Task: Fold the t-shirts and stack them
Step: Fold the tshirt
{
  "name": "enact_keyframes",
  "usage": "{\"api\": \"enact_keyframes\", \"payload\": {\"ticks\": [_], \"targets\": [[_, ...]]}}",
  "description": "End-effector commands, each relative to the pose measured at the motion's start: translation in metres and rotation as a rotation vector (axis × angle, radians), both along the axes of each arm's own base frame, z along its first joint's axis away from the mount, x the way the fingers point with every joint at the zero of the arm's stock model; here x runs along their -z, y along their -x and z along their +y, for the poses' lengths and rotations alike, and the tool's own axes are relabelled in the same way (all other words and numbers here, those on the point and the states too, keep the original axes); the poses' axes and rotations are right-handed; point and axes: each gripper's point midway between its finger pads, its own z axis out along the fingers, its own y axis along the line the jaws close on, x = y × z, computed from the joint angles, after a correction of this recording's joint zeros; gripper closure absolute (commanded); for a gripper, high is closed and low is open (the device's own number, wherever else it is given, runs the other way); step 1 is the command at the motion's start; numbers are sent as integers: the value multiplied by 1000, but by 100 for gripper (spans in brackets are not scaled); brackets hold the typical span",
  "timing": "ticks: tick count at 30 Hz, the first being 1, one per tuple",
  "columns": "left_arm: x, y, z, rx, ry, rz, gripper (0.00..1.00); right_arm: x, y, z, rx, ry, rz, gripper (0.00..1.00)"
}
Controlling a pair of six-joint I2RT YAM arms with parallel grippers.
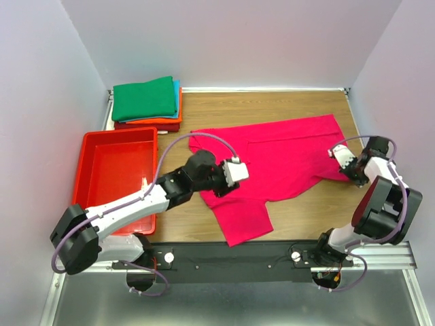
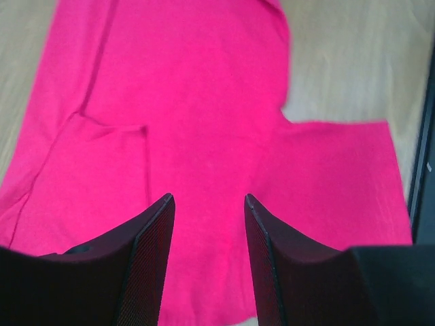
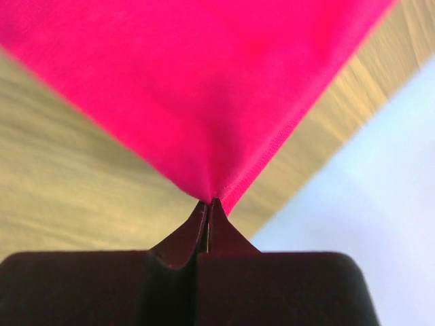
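Note:
A magenta-pink t-shirt (image 1: 285, 153) lies spread across the wooden table, one sleeve (image 1: 241, 217) pointing to the near edge. My right gripper (image 1: 345, 171) is shut on a corner of its hem at the right side; in the right wrist view the jaws (image 3: 209, 202) pinch the pink cloth (image 3: 204, 81), which rises off the wood. My left gripper (image 1: 223, 189) hangs open over the shirt's near-left part. Its fingertips (image 2: 207, 197) stand apart above the flat fabric (image 2: 204, 102), with nothing between them. A stack of folded t-shirts (image 1: 144, 100), green on top, sits at the back left.
A red plastic tray (image 1: 115, 173) stands left of the shirt, beside my left arm. The folded stack shows teal, orange and dark red layers under the green. A black rail (image 1: 238, 255) runs along the near edge. Walls close in the table's left, back and right.

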Motion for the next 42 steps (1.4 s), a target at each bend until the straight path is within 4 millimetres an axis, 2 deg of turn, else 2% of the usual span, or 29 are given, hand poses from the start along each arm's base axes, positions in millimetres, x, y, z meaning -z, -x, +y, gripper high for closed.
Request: {"api": "enact_keyframes", "payload": {"ticks": [1, 2, 3, 5, 6, 8, 12, 15, 16, 20, 24, 28, 36, 42], "targets": [[20, 24, 10, 80, -164, -100, 46, -9, 26, -2, -21, -17, 50, 100], [24, 27, 12, 96, -202, -126, 46, -9, 27, -3, -17, -22, 52, 100], [33, 41, 11, 138, -241, -124, 46, -9, 29, -4, -4, -29, 51, 100], [44, 50, 12, 177, -297, -143, 46, -7, 31, -7, 11, -32, 60, 100], [54, 61, 12, 212, -328, -136, 46, -6, 31, -10, 29, -37, 64, 100], [62, 73, 12, 254, -359, -144, 46, -8, 29, -18, 49, -25, 63, 100], [70, 111, 5, 395, -381, -169, 46, -10, 26, -31, 95, -22, 62, 100], [72, 138, 1, 511, -385, -190, 45, -11, 23, -33, 96, -22, 60, 100], [72, 154, -3, 565, -381, -200, 45, -10, 23, -32, 98, -28, 60, 100], [83, 180, -7, 668, -401, -194, 45, -9, 20, -31, 106, -44, 52, 100], [104, 200, -5, 736, -447, -166, 47, -9, 21, -29, 106, -49, 51, 100], [123, 210, 0, 759, -489, -162, 48, -8, 22, -28, 104, -52, 54, 100], [151, 209, 11, 765, -567, -163, 48, -7, 21, -26, 98, -64, 49, 100], [159, 199, 14, 735, -599, -203, 48, -5, 22, -22, 87, -78, 48, 100]]}}
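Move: The left gripper, open and empty, hovers over the shirt; the sleeve's left near corner, just overhanging the table's near edge, lies about 21 cm back, practically in line sideways, and 17 cm lower. That edge runs roughly 19 cm straight back; the sleeve's right corner is some 15 cm back and 13 cm right. The right gripper already pinches the shirt's right near corner, with the sleeve's left corner 21 cm back and 43 cm left of it, and the table's right edge 6 cm right. Sweep the left gripper back about 20 cm and down some 15 cm to the sleeve's left near corner, dropping steeply at the finish; turn it clockwise and tip its fingers downward, keeping them open around the corner. Meanwhile keep the right gripper shut on its corner, draw the cloth a few centimetres right and slightly back, then hold. ##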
